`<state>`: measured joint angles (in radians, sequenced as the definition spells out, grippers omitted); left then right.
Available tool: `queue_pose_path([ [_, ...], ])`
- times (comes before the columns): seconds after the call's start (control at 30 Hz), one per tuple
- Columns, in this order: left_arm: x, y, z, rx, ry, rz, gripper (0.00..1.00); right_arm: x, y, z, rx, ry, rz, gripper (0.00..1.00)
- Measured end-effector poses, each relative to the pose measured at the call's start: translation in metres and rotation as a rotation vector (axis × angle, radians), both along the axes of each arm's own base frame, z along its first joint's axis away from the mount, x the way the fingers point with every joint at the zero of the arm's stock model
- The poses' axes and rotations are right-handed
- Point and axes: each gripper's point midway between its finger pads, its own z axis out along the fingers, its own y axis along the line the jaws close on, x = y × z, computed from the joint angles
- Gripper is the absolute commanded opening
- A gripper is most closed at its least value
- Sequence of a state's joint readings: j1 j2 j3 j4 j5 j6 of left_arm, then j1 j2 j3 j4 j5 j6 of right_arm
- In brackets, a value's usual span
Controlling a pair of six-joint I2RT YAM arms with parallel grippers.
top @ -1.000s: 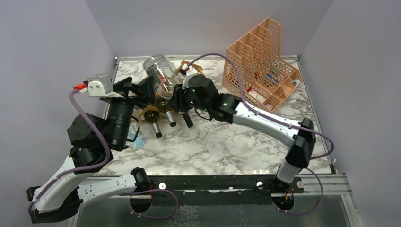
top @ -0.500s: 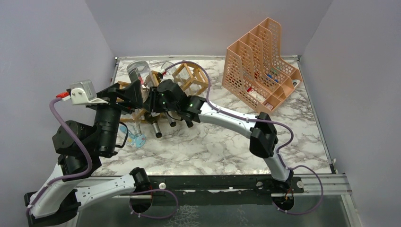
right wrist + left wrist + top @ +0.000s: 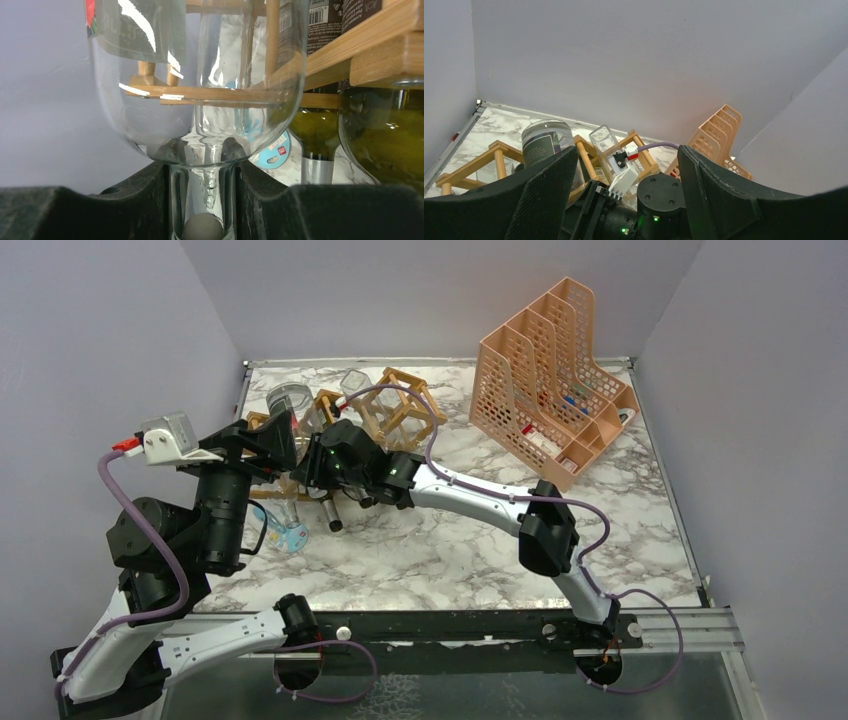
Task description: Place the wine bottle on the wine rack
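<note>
The wine bottle (image 3: 291,400) is clear glass with a dark label. It tilts base-up over the left part of the wine rack (image 3: 402,407), a light wooden stick frame. My right gripper (image 3: 322,456) is shut on its neck. In the right wrist view the neck (image 3: 202,195) is pinched between the black fingers (image 3: 135,200), with rack sticks (image 3: 380,30) showing behind the glass body (image 3: 150,100). My left gripper (image 3: 270,438) stands open just left of the bottle. In the left wrist view its fingers (image 3: 544,195) frame the bottle's base (image 3: 545,141) and the right wrist, touching neither.
Green bottles (image 3: 385,130) lie in the rack, necks (image 3: 331,516) pointing toward the near edge. A square clear bottle (image 3: 354,381) rests higher in the rack. A peach mesh file holder (image 3: 555,380) stands at the back right. A light-blue disc (image 3: 295,535) lies near the left arm.
My right arm has carried the wine bottle leftward and lower, from over the rack's middle to its left part. The left arm has drawn back to the left, gripper still open.
</note>
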<state>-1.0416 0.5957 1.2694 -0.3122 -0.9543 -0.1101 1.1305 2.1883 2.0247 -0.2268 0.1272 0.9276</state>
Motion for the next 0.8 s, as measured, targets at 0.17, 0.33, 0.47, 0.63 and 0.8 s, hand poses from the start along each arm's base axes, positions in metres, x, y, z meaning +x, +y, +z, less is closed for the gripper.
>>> queue_pose_path([
  [0.17, 0.000, 0.000, -0.001, 0.002, 0.003, 0.000, 0.78, 0.004, 0.002, 0.008, 0.033, -0.009, -0.020, 0.49],
  [0.33, 0.000, 0.000, -0.002, 0.004, 0.005, 0.000, 0.78, 0.011, 0.003, 0.021, 0.069, -0.042, -0.046, 0.55],
  [0.47, 0.000, 0.000, -0.002, 0.005, 0.007, 0.000, 0.79, 0.013, 0.000, 0.017, 0.061, -0.046, -0.063, 0.60],
  [0.63, 0.000, 0.000, -0.003, 0.008, 0.008, 0.000, 0.79, 0.012, -0.010, 0.021, 0.063, -0.054, -0.081, 0.68],
  [0.8, 0.000, 0.000, -0.004, 0.012, 0.011, 0.000, 0.79, 0.011, -0.022, 0.040, 0.084, -0.081, -0.096, 0.76],
])
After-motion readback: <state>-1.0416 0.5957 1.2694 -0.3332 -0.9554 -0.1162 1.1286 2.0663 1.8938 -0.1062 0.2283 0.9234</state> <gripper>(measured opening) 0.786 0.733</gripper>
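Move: Between the right fingers is the neck of the clear bottle, its middle about 10 cm ahead, 2 cm left and 3 cm above, over its cell at the rack's left part. The rack's middle lies roughly 8 cm ahead, 8 cm right and 7 cm down. The nearer dark bottle is some 2 cm ahead, 3 cm right and 9 cm lower. From the left hand, the clear bottle lies about 17 cm ahead, 6 cm left and 24 cm below. Opening from its pinch on the neck of the clear bottle, the right gripper spreads steadily until wide, letting go as the hand rises about 4 cm. It eases a little forward at first, then backs off to the right by some 2 cm, up and away from the neck, with the wrist turning slightly clockwise. ##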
